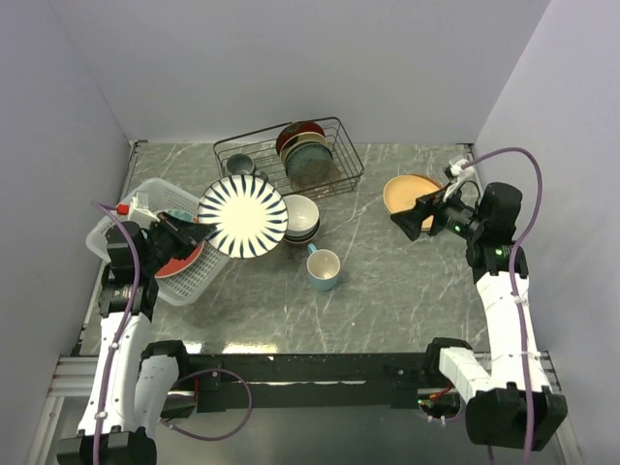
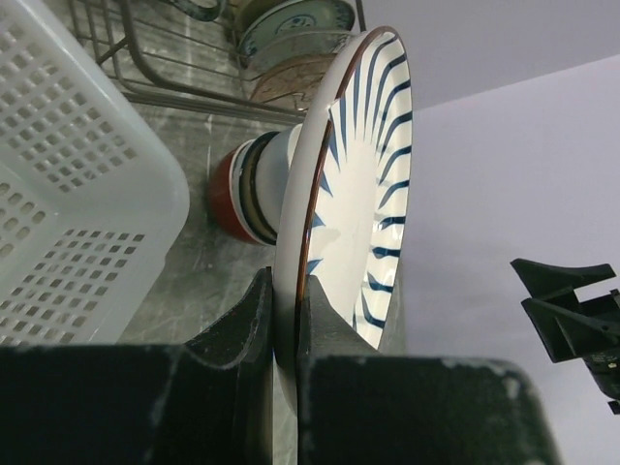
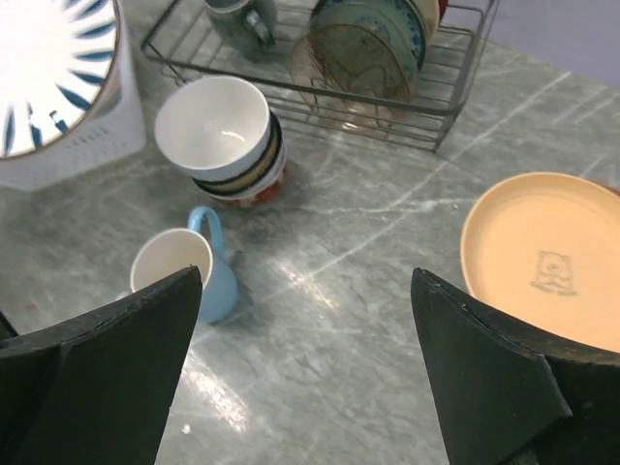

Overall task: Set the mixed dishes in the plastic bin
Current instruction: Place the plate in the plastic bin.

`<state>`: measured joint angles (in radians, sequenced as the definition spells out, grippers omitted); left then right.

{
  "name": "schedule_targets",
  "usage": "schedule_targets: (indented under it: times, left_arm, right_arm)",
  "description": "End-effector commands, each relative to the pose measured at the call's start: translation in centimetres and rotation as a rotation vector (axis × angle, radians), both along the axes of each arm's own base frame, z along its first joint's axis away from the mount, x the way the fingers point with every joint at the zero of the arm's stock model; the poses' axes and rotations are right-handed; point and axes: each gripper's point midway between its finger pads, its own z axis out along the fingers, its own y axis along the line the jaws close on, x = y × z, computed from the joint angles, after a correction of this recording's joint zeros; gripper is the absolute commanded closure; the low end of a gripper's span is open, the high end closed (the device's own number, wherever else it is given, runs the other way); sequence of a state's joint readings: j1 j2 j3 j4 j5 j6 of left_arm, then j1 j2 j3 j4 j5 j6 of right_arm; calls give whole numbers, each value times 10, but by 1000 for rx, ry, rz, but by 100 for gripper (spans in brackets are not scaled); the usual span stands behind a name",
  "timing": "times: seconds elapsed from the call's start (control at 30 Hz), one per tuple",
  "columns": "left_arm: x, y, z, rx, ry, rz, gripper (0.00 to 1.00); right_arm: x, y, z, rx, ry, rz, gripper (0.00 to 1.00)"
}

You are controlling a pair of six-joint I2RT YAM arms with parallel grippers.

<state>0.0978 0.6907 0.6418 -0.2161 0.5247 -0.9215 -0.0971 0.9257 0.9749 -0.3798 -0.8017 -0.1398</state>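
My left gripper point(image 1: 201, 232) point(image 2: 288, 312) is shut on the rim of the white plate with dark radial stripes point(image 1: 243, 215) point(image 2: 366, 165) point(image 3: 46, 68). It holds that plate face up beside the right side of the white plastic bin point(image 1: 194, 281) point(image 2: 77, 184) point(image 3: 73, 160). A red-rimmed plate point(image 1: 179, 262) lies inside the bin. On the table are stacked bowls point(image 1: 301, 219) point(image 2: 244, 189) point(image 3: 219, 134), a light blue mug point(image 1: 323, 268) point(image 3: 182, 273) and a tan plate point(image 1: 405, 189) point(image 3: 542, 257). My right gripper point(image 1: 415, 219) point(image 3: 305, 315) hovers open and empty, just left of the tan plate.
A black wire rack point(image 1: 291, 155) point(image 3: 426, 107) point(image 2: 145, 68) at the back holds upright plates point(image 1: 305, 150) and a grey mug point(image 1: 240, 165) point(image 3: 237, 24). Pale grey walls close in the table on three sides.
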Motion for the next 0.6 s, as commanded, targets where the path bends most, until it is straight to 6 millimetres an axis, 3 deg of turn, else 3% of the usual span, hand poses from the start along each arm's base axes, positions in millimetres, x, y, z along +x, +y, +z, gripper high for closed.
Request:
schedule_targets:
  times: [0.0, 0.13, 0.57]
  left_arm:
    - [-3, 4, 52, 6, -186, 13, 99]
    - [-6, 14, 56, 11, -202, 79, 99]
    - [-11, 46, 70, 10, -228, 305, 99]
  right_arm:
    - [-1, -4, -2, 147, -26, 68, 4]
    - [-3, -18, -29, 147, 15, 45, 3]
    - [-7, -27, -29, 159, -2, 5, 2]
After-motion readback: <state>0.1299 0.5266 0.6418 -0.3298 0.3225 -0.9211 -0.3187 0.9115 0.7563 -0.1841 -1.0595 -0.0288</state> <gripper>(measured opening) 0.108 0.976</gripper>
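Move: The left hand already holds the striped plate. The middle of the plastic bin lies about 12 cm to its left, level ahead and some 17 cm below. The bowl stack is roughly 18 cm to this hand's right and 6 cm farther out; the grey mug in the rack is 18 cm ahead and 5 cm right. From the empty right hand, the orange plate sits about 9 cm ahead, 3 cm right and 23 cm down. Still pinching the striped plate by its rim, the left hand carries it left over the plastic bin, about 4 cm, easing slightly back and up while swinging some 13 degrees counter-clockwise. The open right hand sinks about 5 cm and drifts 3 cm right, nearer the orange plate, then creeps up a centimetre, touching nothing. ##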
